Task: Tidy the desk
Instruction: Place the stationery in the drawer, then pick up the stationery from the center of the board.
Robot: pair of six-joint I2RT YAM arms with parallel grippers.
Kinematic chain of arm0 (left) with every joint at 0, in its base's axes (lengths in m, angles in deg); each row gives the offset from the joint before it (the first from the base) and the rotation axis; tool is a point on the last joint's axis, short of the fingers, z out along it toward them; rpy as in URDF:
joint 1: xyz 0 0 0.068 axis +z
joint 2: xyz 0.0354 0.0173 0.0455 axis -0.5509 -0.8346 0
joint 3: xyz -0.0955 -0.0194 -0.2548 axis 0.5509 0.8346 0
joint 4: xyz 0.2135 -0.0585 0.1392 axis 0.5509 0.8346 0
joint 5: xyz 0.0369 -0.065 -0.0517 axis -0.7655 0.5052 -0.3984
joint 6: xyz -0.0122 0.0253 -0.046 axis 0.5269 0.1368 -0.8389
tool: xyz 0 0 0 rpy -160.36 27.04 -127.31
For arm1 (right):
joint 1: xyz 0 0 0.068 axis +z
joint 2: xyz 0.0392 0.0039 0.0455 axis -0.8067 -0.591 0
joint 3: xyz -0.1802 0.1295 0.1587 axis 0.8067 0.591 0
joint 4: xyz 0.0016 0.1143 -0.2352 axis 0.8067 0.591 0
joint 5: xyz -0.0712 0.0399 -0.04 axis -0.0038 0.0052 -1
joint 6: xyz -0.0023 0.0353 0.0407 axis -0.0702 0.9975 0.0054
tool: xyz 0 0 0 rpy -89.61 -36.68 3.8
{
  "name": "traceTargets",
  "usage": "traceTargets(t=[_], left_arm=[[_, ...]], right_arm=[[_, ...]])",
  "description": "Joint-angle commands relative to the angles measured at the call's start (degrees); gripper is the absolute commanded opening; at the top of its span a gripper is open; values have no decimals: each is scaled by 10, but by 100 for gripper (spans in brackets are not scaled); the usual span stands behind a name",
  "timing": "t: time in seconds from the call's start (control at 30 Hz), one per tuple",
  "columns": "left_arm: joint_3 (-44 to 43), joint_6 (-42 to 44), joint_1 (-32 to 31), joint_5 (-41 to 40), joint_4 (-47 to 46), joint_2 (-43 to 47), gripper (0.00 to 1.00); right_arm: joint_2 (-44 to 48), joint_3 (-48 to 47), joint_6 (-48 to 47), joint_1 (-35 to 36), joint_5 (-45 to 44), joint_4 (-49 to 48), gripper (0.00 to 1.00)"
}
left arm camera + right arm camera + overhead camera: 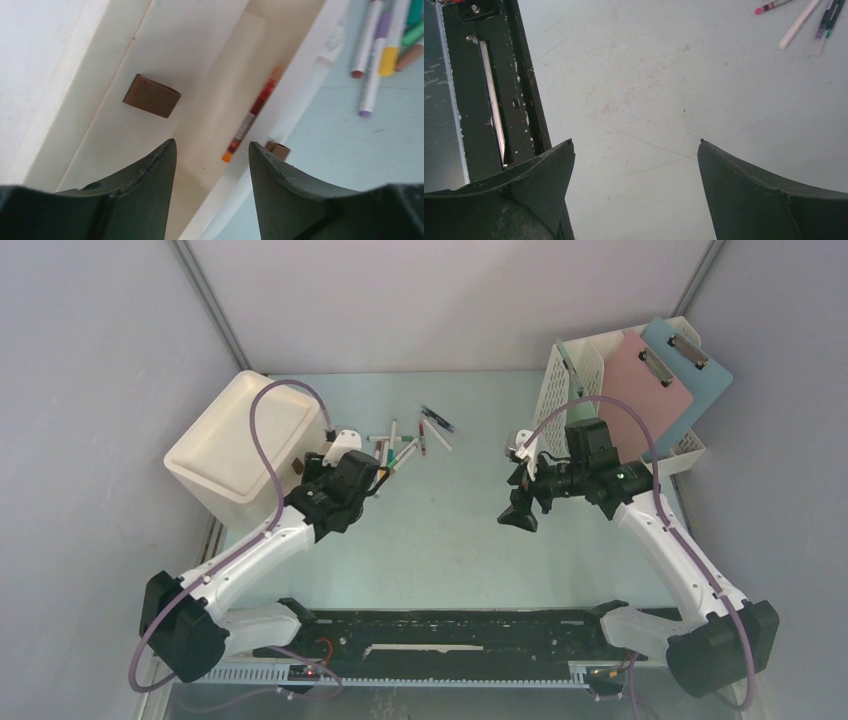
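Observation:
The desk (pixel 450 540) is a pale mint-green top between grey walls. My left gripper (pixel 312 462) hangs over the right wall of the white bin (pixel 225 455); in the left wrist view its jaws (pixel 211 142) stand open with nothing between them. Below them a red and orange marker (pixel 250 117) lies inside the bin (pixel 200 60), along its right wall. Several pens (pixel 405 445) lie scattered on the desk just right of the bin. My right gripper (pixel 518 512) hovers wide open over bare desk (pixel 649 75), holding nothing (pixel 636 142).
A white perforated file rack (pixel 575 390) at the back right holds a pink clipboard (pixel 645 390) and a blue one (pixel 700 375). A brown tab (pixel 151 95) sits on the outside of the bin. The black rail (pixel 450 625) runs along the desk's front edge.

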Motion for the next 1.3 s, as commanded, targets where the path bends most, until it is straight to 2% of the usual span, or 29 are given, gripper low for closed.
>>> traceTargets(t=[0.0,0.13,0.23,0.27,0.47,0.67,0.83,1.0,1.1,1.2,1.27], left_arm=[[-14,-8,3,102,-38,50,66],[9,2,2,188,-92,96,83],[25,9,2,236,-134,130,97],[32,12,3,250,-148,141,99],[80,2,4,295,-233,196,100],[111,10,8,344,-277,231,100],[120,11,15,344,-297,234,100],[117,18,26,345,-307,221,100],[117,21,30,343,-315,212,100],[120,22,35,344,-326,202,100],[119,23,37,343,-330,194,100]], right_arm=[[-17,1,-8,-2,16,-7,100],[-39,-7,5,12,-19,-44,100],[-90,-63,2,30,-43,-21,100],[-112,-85,5,34,-51,-14,100],[-267,-224,36,54,-107,-1,100],[-431,-413,101,64,-171,29,98],[-581,-593,136,65,-220,71,89],[-687,-717,158,58,-264,81,77],[-721,-742,173,50,-282,53,64],[-742,-743,195,42,-289,8,47],[-756,-743,214,35,-285,-23,45]])
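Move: For the right hand, the pair of dark pens lies about 34 cm ahead, 13 cm to the left and 15 cm below; the pale marker is some 5 cm nearer the base than the pens, and the marker pile 22 cm ahead and 25 cm left of the hand. From the left hand, at the open drawer, that pile is roughly 16 cm ahead, 13 cm right and 12 cm down; the red pen in the drawer lies about 6 cm ahead, 1 cm right and 7 cm below. Forward nearly 30 cm, the right hand sweeps over the desk towards the dark pens, drifting left and then dropping, 12 cm lower in all; it turns clockwise while its wide-open fingers narrow to about half, touching nothing yet. The left hand backs out of the drawer to the right and up, rolling its left side down, its half-open fingers spreading fully, then hovers. ##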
